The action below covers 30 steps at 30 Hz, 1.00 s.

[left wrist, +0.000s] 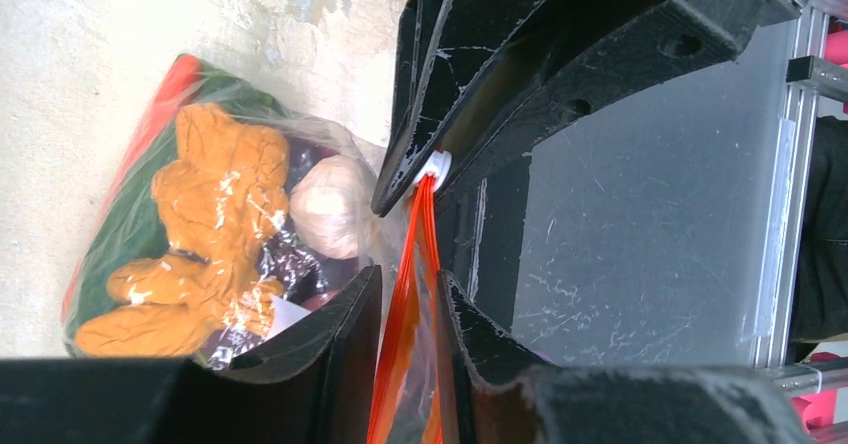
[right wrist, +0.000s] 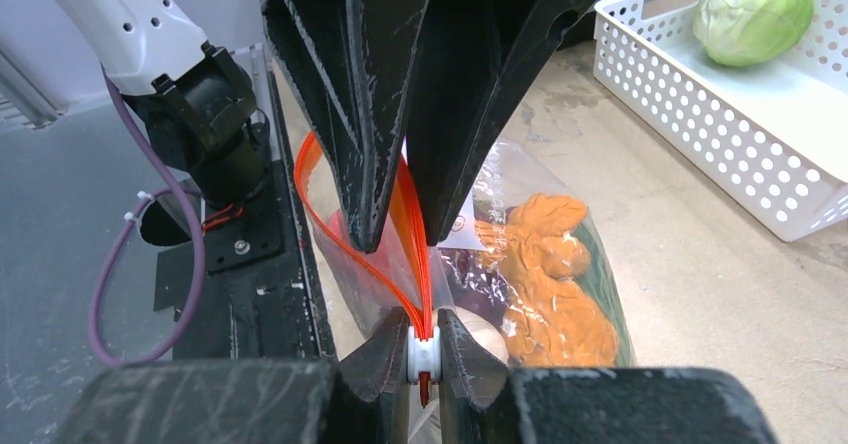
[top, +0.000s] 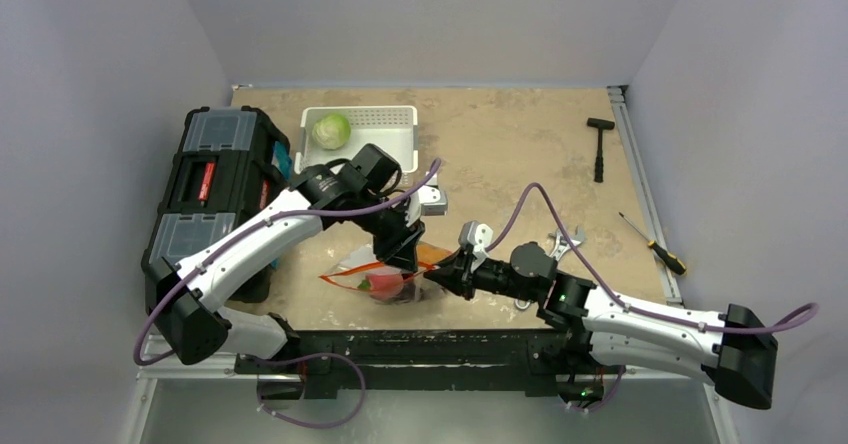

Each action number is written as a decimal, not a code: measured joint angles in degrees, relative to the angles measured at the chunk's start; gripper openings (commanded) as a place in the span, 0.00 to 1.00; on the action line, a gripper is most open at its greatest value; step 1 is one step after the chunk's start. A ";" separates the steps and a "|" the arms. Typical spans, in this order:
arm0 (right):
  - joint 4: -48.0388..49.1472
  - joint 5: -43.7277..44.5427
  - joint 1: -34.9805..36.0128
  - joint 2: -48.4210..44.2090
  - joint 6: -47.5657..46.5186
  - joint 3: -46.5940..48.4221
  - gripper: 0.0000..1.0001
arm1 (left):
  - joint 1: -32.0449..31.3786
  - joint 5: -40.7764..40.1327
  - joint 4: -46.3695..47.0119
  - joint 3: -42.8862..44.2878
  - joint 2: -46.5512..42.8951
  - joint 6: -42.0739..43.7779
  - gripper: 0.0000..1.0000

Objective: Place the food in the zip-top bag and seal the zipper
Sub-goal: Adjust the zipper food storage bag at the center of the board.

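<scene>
The clear zip-top bag (top: 372,276) lies at the near table edge between both grippers. Inside it I see food: a knobby ginger root, a white radish (left wrist: 335,204), dark grapes (left wrist: 290,264) and green leaves (left wrist: 120,234). My right gripper (right wrist: 423,324) (top: 445,276) is shut on the white slider (right wrist: 423,354) (left wrist: 432,169) of the orange-red zipper (left wrist: 412,264). My left gripper (left wrist: 408,274) (right wrist: 400,234) straddles the zipper just beyond the slider, its jaws narrowly open around the strip. Past it, the bag's mouth (right wrist: 315,204) gapes.
A white slotted basket (top: 395,136) (right wrist: 700,114) at the back holds a green cabbage (top: 331,130) (right wrist: 752,16). A black toolbox (top: 215,184) stands at the left. A hammer (top: 599,149), a screwdriver (top: 655,246) and a wrench (top: 565,244) lie to the right.
</scene>
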 measured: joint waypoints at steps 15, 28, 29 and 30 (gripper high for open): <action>0.42 -0.02 0.00 1.55 -0.02 0.20 0.00 | 2.54 0.66 -1.53 0.04 0.00 0.90 0.18; -0.04 -0.04 0.00 2.29 0.04 0.33 0.00 | -2.80 -7.96 0.22 -1.64 -1.44 0.70 0.00; -0.04 -0.04 0.00 2.29 0.07 0.33 0.00 | -4.17 -10.86 1.70 -2.97 -2.56 0.50 0.00; -0.02 -0.04 0.00 2.29 0.11 0.33 0.00 | -5.79 -14.40 3.67 -4.59 -4.07 0.31 0.00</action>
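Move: The orange zipper strip already runs between the left gripper's half-open fingers, about 1 cm below the point where they close. The white slider, held by the right gripper, is roughly 5 cm to the left hand's right and level fore-and-aft; the food bag's body hangs some 4 cm back, 4 cm left and 11 cm down, with the basket about 28 cm ahead, 11 cm left and 16 cm lower. From the right hand, the strip to pinch is around 5 cm left. Ease the left gripper about 1 cm forward and left along the zipper strip, drift it slightly back, then shut its fingers on the strip just left of the white slider; as they finish closing, sink about 2 cm with the fingertips swinging forward some 10 degrees. Keep the right gripper's pinch on the slider while lowering it about 1 cm. ##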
